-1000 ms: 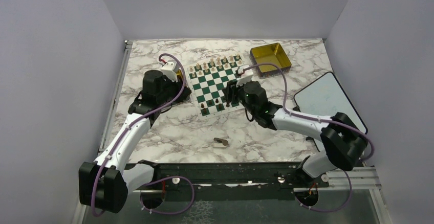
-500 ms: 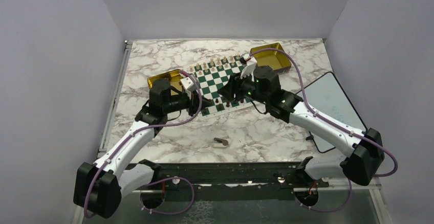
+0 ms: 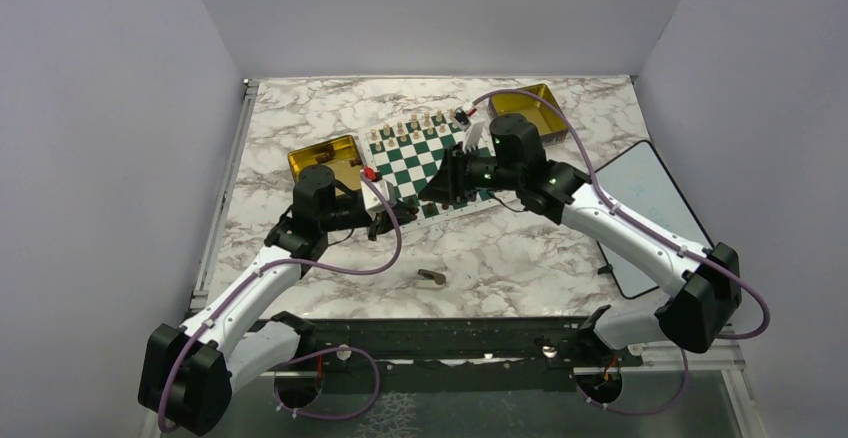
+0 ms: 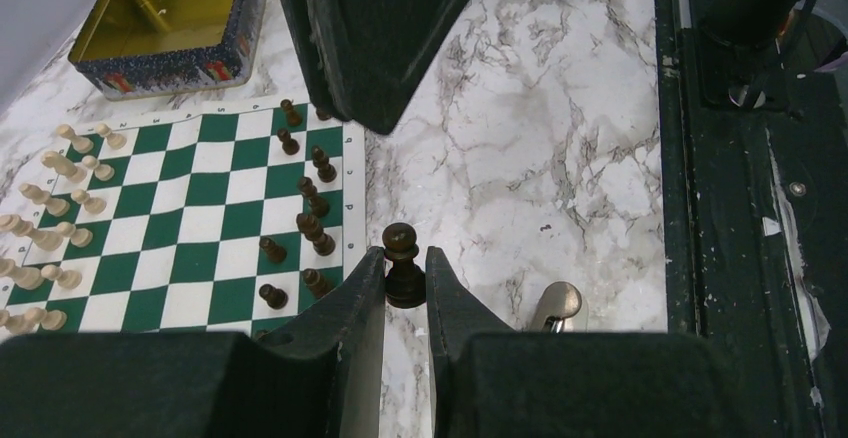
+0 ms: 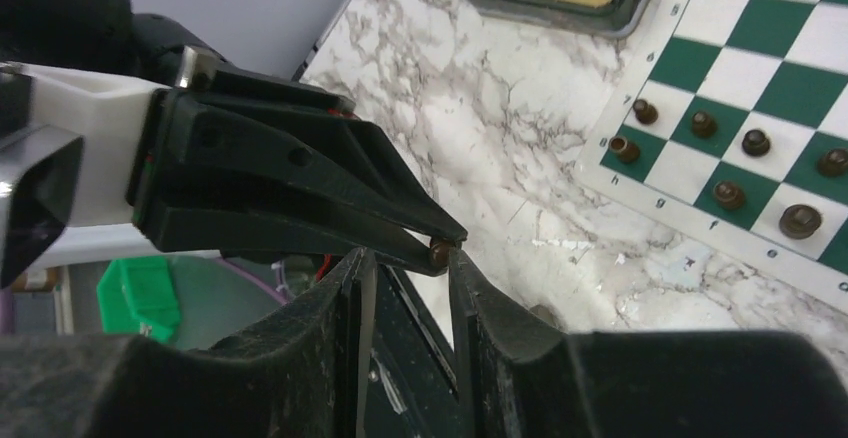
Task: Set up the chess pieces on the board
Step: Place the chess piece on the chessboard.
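Observation:
My left gripper [image 4: 405,258] is shut on a dark pawn [image 4: 402,243], pinching its lower body just off the near edge of the green and white board [image 4: 205,223]. From above, the left gripper [image 3: 385,220] sits at the board's [image 3: 418,163] near left corner. My right gripper [image 3: 430,190] points down and left at it from over the board. In the right wrist view the right gripper [image 5: 408,255] stands open, and the pawn's head [image 5: 438,252] shows between its tips. Several dark chess pieces [image 4: 310,208] stand along the board's near rows.
Cream pieces [image 3: 420,123] fill the board's far rows. One gold tin [image 3: 325,156] lies left of the board; another [image 3: 535,108] at the back right is partly hidden by the right arm. A small metal object [image 3: 432,278] lies on the marble. A white tablet [image 3: 645,208] rests at the right.
The left arm swung right from the left gold tin to the board's near corner. The right gripper turned left toward it and its jaws narrowed.

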Motion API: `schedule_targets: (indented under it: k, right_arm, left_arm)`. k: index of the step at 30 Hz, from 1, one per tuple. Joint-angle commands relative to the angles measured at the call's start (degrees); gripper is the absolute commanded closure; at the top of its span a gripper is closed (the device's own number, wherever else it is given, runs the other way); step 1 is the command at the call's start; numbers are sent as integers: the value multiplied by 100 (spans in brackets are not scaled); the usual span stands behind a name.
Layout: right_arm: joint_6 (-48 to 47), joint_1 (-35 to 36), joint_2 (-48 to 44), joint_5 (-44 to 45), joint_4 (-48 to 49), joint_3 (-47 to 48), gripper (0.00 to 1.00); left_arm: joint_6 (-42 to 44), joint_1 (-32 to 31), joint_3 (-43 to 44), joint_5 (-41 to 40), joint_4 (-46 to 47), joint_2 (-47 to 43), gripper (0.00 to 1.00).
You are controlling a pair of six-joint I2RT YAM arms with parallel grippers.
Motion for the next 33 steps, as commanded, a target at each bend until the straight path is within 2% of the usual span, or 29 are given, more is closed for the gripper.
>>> schedule_targets:
  k: [1, 6, 17, 25, 31, 33]
  right_arm:
    - [110, -5, 297, -654, -399, 131, 63]
    - [256, -5, 380, -876, -332, 88, 63]
    - [225, -5, 748, -762, -478, 273, 64]
    - [235, -5, 925, -798, -365, 288, 77]
    - [223, -5, 921, -782, -338, 254, 92]
    - [188, -5, 897, -712, -373, 253, 94]
  left_arm:
    - [386, -37, 164, 297, 67, 96, 89]
    - [435, -55, 238, 249, 19, 141, 88]
    - [472, -116, 285, 189, 22, 163, 89]
    - [488, -152, 308, 212, 25, 229, 89]
    - [484, -161, 338, 128, 16, 260, 89]
    - [432, -161, 340, 36, 16, 272, 88]
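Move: The dark chess piece sits in the left hand's closed fingertips, its middle about 1 cm above that hand's point. From the right hand, open and empty, it is about 5 cm below, 2 cm left and 1 cm back. Also from the right hand, the chessboard's middle is some 8 cm ahead, level sideways and 23 cm down; the stapler is about 15 cm back, 1 cm left and 23 cm down. The right hand sinks about 5 cm, tipping some 10 degrees, and pinches the chess piece the left still holds. ##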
